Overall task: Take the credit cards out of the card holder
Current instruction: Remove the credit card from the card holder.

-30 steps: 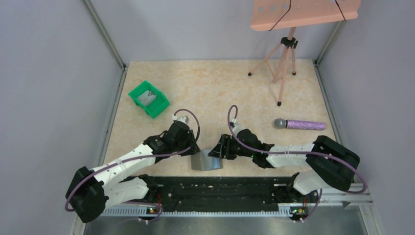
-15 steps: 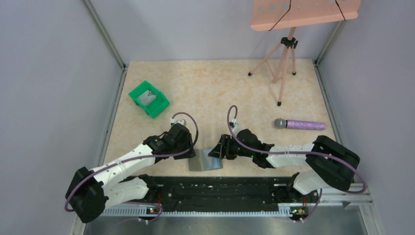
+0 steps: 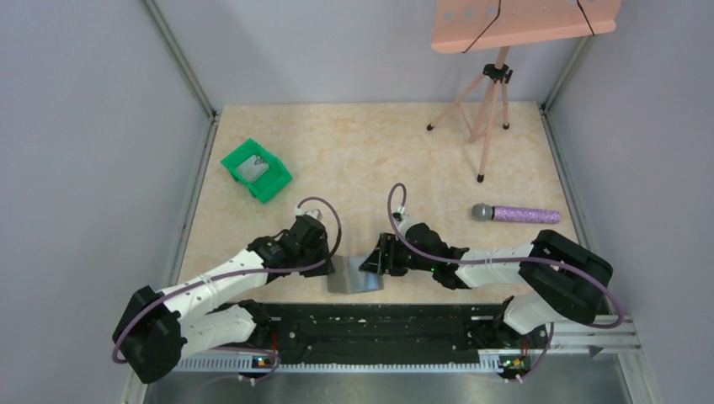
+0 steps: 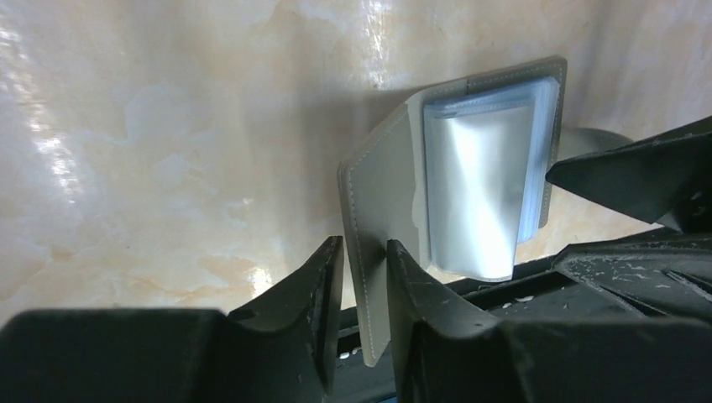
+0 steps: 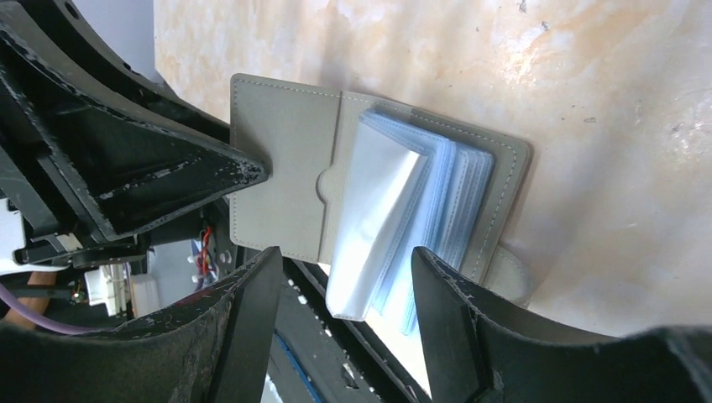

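The grey card holder (image 3: pixel 354 279) lies open at the table's near edge, between my two grippers. Its left flap (image 4: pixel 382 193) stands between the narrow jaws of my left gripper (image 4: pixel 363 260), which is closing on it. A stack of clear sleeves (image 5: pixel 378 218) fans up from the right half of the card holder (image 5: pixel 281 168). My right gripper (image 5: pixel 344 256) is open, with one finger on each side of the sleeves and touching neither side. I cannot make out the credit cards apart from the sleeves. From above, the left gripper (image 3: pixel 333 268) and the right gripper (image 3: pixel 368 263) nearly meet.
A green bin (image 3: pixel 255 170) holding a flat grey thing sits at the back left. A purple microphone (image 3: pixel 515 214) lies to the right. A pink tripod stand (image 3: pixel 488 109) is at the back right. The black rail (image 3: pixel 379 324) runs right below the card holder.
My left gripper drew back a little and is closing on the card holder's left flap. The right gripper stayed over the sleeves.
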Robot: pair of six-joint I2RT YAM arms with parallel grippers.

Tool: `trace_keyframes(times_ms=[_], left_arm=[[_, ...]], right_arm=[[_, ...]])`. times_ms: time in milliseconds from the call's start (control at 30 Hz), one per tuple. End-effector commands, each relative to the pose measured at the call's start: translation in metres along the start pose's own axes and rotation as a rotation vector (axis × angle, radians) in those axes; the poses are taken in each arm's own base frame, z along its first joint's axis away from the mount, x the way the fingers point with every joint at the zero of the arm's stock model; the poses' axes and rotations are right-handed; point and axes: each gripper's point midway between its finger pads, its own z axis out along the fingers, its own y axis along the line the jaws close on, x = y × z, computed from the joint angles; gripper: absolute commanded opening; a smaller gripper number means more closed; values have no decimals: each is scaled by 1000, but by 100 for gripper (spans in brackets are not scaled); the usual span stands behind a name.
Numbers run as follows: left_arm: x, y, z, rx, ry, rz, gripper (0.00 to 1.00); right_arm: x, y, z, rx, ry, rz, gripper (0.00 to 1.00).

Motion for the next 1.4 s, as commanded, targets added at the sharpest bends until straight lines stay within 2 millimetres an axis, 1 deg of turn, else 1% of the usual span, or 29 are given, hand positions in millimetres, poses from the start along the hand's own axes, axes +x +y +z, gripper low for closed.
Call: trace_keyframes(times_ms=[0,100,167,233,267,367,500,600,733,833,1033,1100,1367], left_arm=[[2,-18,7,95,19,-20,26],[6,-24,10,139,28,-41,9],[10,-34,12,215,34,-63,0],[12,-51,11,340,28,-91,0],[10,-59,11,392,10,-106,0],[2,-68,15,446,-25,-128,0],[3,-71,24,442,-9,-117,0],[3,-74,28,453,1,-109,0],[5,-74,33,451,11,-110,0],[5,-74,34,452,12,-109,0],[4,-75,33,456,9,-109,0],[5,-74,34,451,12,-108,0],[6,-72,36,443,14,-104,0]], right_arm=[[0,-4,-2,29,-11,-36,58],[-2,-9,-8,63,-24,-46,58],[-4,-12,-13,87,-36,-55,59],[-7,-13,-20,99,-48,-65,59],[-6,-16,-24,119,-46,-70,59],[-9,-25,-35,160,-67,-73,59],[-9,-38,-47,206,-87,-73,59],[-8,-38,-50,193,-92,-72,59],[-6,-37,-48,177,-84,-63,59],[-3,-28,-44,123,-75,-57,59],[-11,6,-40,-26,-90,-40,58],[-12,13,-38,-55,-88,-37,58],[-12,15,-26,-73,-72,-33,58]])
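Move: The card holder lies open. The middle of its left cover is about 3 cm to the left hand's right, 2 cm back and 3 cm lower, with its outer edge between the parted fingertips. The sleeves are some 11 cm right of that hand, 2 cm back. From the right hand the sleeves lie about 2 cm back, level sideways and 3 cm below; the closing strap is some 5 cm to its right and 2 cm back. The left hand closes on the left cover's outer edge and, keeping that pinch, carries it about 7 cm to the right, sinking slightly while its fingers swing some 25 degrees towards the right, then holds still. The right hand, fingers staying open around the raised sleeve, draws about 6 cm right with the holder, then turns back left some 3 cm, in towards the sleeves. ##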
